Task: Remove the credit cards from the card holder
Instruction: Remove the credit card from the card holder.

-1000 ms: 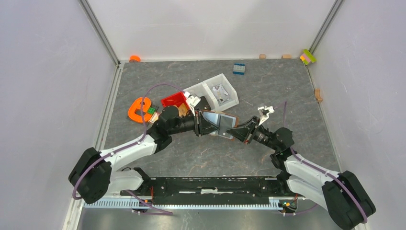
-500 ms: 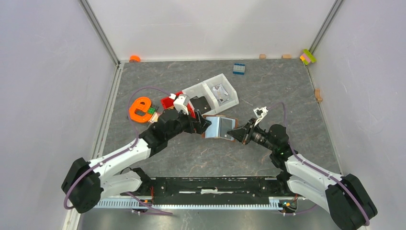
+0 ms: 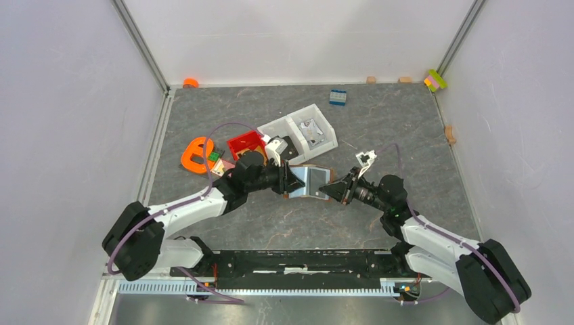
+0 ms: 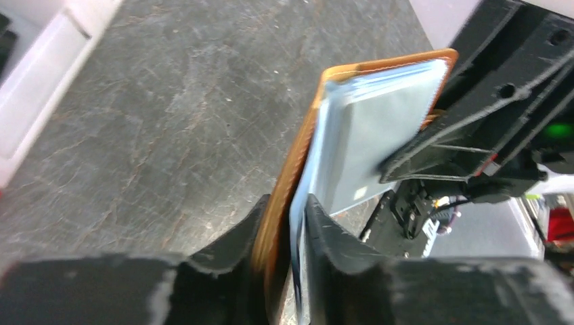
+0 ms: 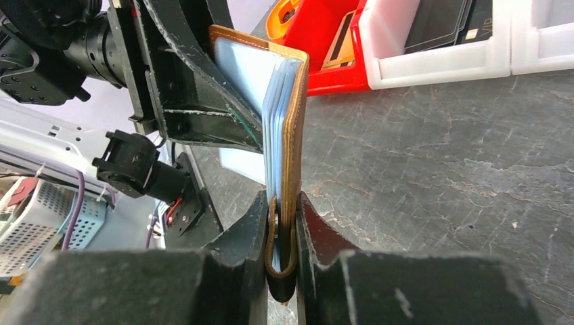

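Observation:
The brown card holder (image 3: 310, 181) hangs above the table between both arms, open with its inside facing up. My left gripper (image 3: 287, 180) is shut on its left end; in the left wrist view its jaws (image 4: 288, 206) pinch the brown cover (image 4: 291, 162) and a pale blue card (image 4: 379, 135) against it. My right gripper (image 3: 333, 189) is shut on the other end, its jaws (image 5: 282, 210) clamping the strap loop and spine (image 5: 293, 135). Several pale blue leaves (image 5: 273, 101) fan out from the holder. An orange-tan card (image 5: 336, 44) with a dark stripe lies in the red bin (image 5: 318, 34).
The red bin (image 3: 245, 142) and a white two-part bin (image 3: 303, 130) stand just behind the left gripper. An orange ring-shaped object (image 3: 197, 154) lies left of them. A blue brick (image 3: 338, 97) sits farther back, and small blocks line the back and right walls.
My left gripper let go of the holder, swung back open, then returned and closed on its left end. The right gripper kept its hold and lowered the holder slightly.

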Controlling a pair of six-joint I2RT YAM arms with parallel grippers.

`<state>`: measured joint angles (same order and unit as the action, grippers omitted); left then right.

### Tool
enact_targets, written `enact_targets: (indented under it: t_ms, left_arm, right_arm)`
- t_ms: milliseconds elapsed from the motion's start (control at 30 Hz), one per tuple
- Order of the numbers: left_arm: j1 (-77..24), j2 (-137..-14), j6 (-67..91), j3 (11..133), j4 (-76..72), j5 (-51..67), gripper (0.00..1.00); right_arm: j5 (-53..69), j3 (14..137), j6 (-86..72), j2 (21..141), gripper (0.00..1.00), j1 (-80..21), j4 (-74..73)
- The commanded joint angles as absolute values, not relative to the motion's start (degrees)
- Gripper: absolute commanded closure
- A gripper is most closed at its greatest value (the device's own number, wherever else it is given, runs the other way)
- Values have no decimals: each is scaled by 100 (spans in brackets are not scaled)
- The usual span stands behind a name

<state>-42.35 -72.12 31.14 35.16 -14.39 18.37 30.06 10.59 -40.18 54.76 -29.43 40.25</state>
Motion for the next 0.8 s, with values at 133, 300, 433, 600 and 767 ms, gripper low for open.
enact_targets:
  t_ms: [133,300,433,600,767]
  left_arm:
    - [-4221,-7398,3040,3832,-1700,2127,98]
    - [-4219,-7228,3047,3756,-1631,1811,98]
    - [-4212,-7162,3045,3729,-1573,1688,98]
    - [-4211,-7065,3086,3648,-1760,1835,98]
    - [-4216,-6983,3116,3585,-1913,1951,98]
  right_arm:
    - [3954,1407,-4307,5950,80,-3241,5390]
    - [3688,1415,-3984,5737,56,-3287,4963]
    - [3540,1412,-3857,5605,64,-3291,4811]
    - [3349,1565,-3684,5723,67,-3286,4315]
    - [3235,1621,-3602,5766,58,-3288,4107]
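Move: Between the two grippers, off the table, the half-open card holder has its middle about 3 cm to the right of the left hand and 1 cm ahead. From the right hand it is some 4 cm to the left and 3 cm ahead. It is roughly level with both. On the table about 12 cm lower, the red box stands 16 cm left and 11 cm ahead of the left hand, and the white tray 16 cm ahead and 1 cm left of it. Pinching shut on the left flap of the card holder, the left fingers take hold and that hand then all but stays put. The right hand, gripping the right flap, goes about 2 cm left and 2 cm back and rises some 2 cm, turning nearly 10 degrees counter-clockwise; on the way its fingers let out their pinch but stay astride the flap's edge, and the hand then eases slightly forward. ##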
